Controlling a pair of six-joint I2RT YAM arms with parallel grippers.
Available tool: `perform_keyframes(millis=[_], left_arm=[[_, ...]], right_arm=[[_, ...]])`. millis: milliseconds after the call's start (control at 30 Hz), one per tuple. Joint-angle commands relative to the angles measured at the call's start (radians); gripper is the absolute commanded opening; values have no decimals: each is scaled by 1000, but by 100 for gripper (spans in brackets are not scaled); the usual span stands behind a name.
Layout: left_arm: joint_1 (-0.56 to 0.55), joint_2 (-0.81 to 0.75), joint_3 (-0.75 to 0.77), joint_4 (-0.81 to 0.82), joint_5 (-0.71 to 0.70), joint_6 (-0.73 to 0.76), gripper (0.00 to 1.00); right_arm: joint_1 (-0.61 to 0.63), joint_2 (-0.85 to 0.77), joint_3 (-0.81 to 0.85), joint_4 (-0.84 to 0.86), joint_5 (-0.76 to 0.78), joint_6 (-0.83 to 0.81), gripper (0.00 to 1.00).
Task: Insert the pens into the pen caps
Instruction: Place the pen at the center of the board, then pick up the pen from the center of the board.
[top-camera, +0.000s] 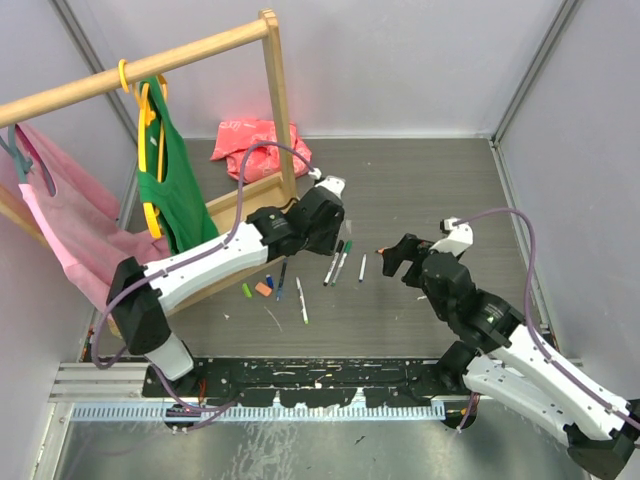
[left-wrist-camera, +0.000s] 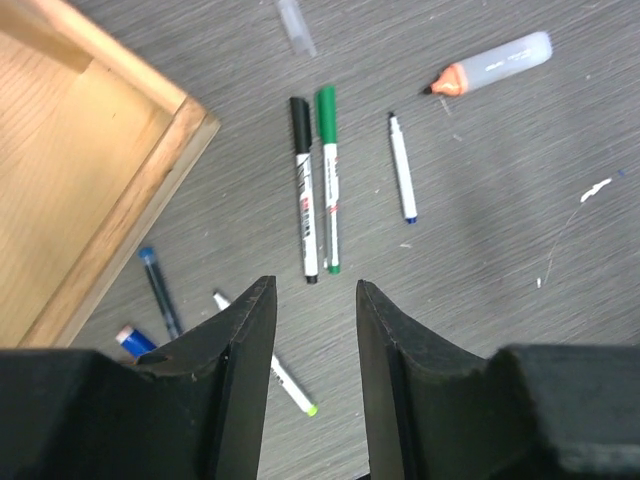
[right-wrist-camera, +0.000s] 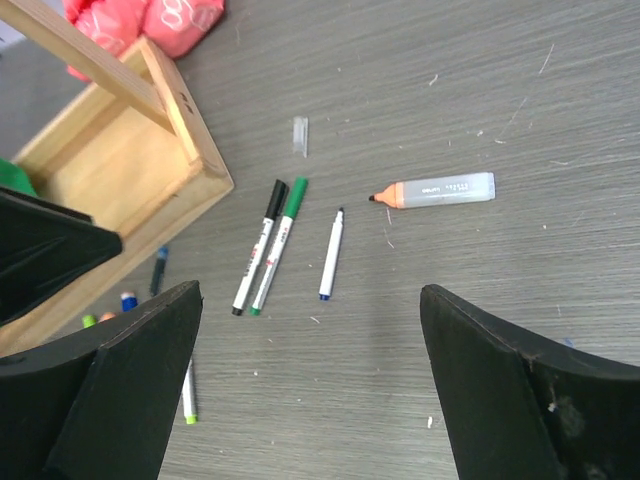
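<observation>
Two capped pens, one black and one green, lie side by side on the grey table. Right of them is an uncapped pen with a blue end. A fat grey marker with an orange tip lies further right. A white pen with a lime end and a dark blue pen lie at the left. Loose pen caps in green, orange and blue sit near the wooden base. My left gripper hovers open just short of the capped pair, holding nothing. My right gripper is wide open above bare table, right of the pens.
A wooden rack base stands left of the pens, carrying a rail with a green top and a pink garment. A red bag lies at the back. A small clear cap lies beyond the pens.
</observation>
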Motion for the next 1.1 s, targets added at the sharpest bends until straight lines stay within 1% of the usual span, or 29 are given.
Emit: perform_keyframes(millis=[0,233,367,500,733,833,933,1067], left_arm=[[0,-109,-72,27,-49,-2,39],[1,-237,-223,72,-88,-16,40],[1,-284,-296,59,-119,-41,41],[1,-309,-353,31,-151,-98,42],[1,-313,-439,56,-163,-210,42],[1,-293,-458,80,-141,-248,42],[2,-272,-463,62,-148,-294,42],[1,-268,-486,71,-148,-312,42]], right_arm=[[-2,63,47,41,-23,-53,95],[-2,203,99,24,-100,-110,93],[-1,235,92,45,-130,-114,93],[-2,247,74,73,-154,-117,92],[-2,274,82,74,-179,-131,91],[-2,271,80,74,-183,-128,91],[-2,259,69,73,-185,-121,91],[-2,252,56,73,-191,-109,91]])
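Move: The left hand's likely target, the loose white pen with a light-green end, lies about 6 cm back, 7 cm left and 16 cm below. From that hand the capped black pen is some 4 cm ahead and 3 cm right, the blue marker level with it, 13 cm left. From the right hand the small blue-ended pen lies about 5 cm ahead, 10 cm left, 18 cm down, the orange marker 10 cm straight ahead, the capped green pen 7 cm ahead, 16 cm left. Empty and touching nothing, the left hand heads for the light-green-ended pen, away from the two capped pens: about 10 cm left and 5 cm back, then mostly down, sinking some 7 cm in all while turning roughly 15 degrees counter-clockwise, fingers part-open. The right hand, jaws wide, eases some 5 cm left and as far down towards the blue-ended pen, tipping its fingers down and turning counter-clockwise. ##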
